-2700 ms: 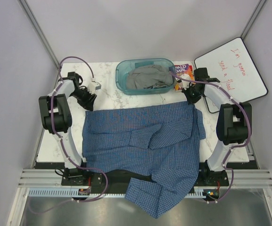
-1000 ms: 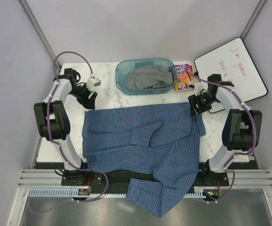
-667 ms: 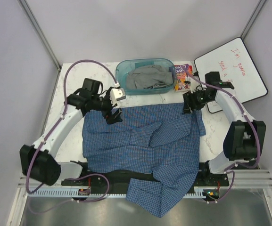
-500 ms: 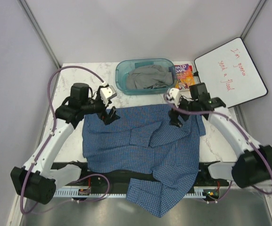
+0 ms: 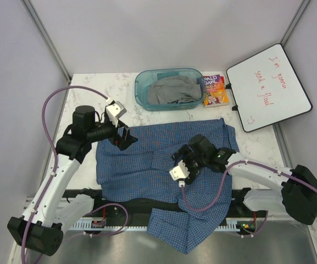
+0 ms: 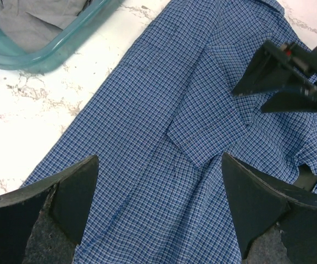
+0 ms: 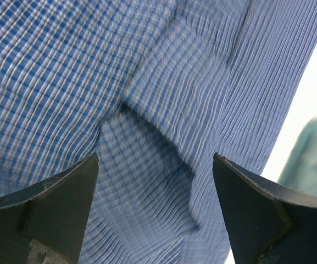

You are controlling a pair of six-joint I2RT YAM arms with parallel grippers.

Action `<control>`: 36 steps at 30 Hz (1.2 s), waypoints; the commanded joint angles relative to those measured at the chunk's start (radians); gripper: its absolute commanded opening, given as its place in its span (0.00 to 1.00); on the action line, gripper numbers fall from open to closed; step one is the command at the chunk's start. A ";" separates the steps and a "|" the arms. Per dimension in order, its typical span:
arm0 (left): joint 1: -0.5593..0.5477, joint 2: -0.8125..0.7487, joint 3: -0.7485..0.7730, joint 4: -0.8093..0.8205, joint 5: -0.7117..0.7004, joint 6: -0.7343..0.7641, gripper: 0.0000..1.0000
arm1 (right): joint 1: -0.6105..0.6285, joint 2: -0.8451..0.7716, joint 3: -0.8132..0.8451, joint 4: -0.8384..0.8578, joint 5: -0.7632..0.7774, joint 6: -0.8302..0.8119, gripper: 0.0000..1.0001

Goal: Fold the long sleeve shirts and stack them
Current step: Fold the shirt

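One of the long sleeve shirts, blue fine-checked, lies spread across the marble table, its lower part hanging over the near edge. A sleeve is folded across its middle. My left gripper hovers open above the shirt's far left corner; in the left wrist view my left gripper has only shirt cloth below the gap. My right gripper hovers open over the middle of the shirt; in the right wrist view my right gripper frames a folded edge of the shirt. Neither holds anything.
A teal bin with grey cloth in it stands at the back centre. A colourful book lies to its right. A whiteboard leans at the back right. Bare marble shows on the left of the table.
Both grippers have left the shirt's far corners and opened. The left one swung in over the far left corner. The right one swept toward the near side, over the shirt's middle.
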 commanded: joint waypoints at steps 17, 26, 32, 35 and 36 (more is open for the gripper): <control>0.010 -0.034 -0.054 -0.030 0.010 -0.026 0.96 | 0.132 0.214 0.177 0.281 0.090 0.055 0.00; 0.006 -0.069 -0.117 0.036 0.180 0.218 0.98 | 0.023 0.165 0.366 0.097 -0.053 0.565 0.00; -0.030 -0.006 -0.158 0.215 0.254 0.125 1.00 | 0.004 0.152 0.373 0.098 -0.076 0.721 0.00; -0.063 -0.014 -0.230 0.288 0.249 0.178 1.00 | -0.037 0.157 0.393 0.105 -0.108 0.767 0.00; -0.067 -0.018 -0.244 0.332 0.239 0.186 1.00 | -0.051 0.158 0.402 0.105 -0.123 0.801 0.00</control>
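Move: The folded-in sleeve's end lies about 6 cm to the right hand's left, 1 cm ahead and 3 cm below its open fingers. From the same hand, the middle of the shirt's far edge is some 16 cm ahead and 3 cm left, and the bin's middle roughly 35 cm ahead and 3 cm left. From the left hand, the sleeve end is about 15 cm right, 3 cm back and 19 cm below. Right hand reaches 5 cm left and down, pinches the sleeve end, lifts it 12 cm; open left hand sinks. ##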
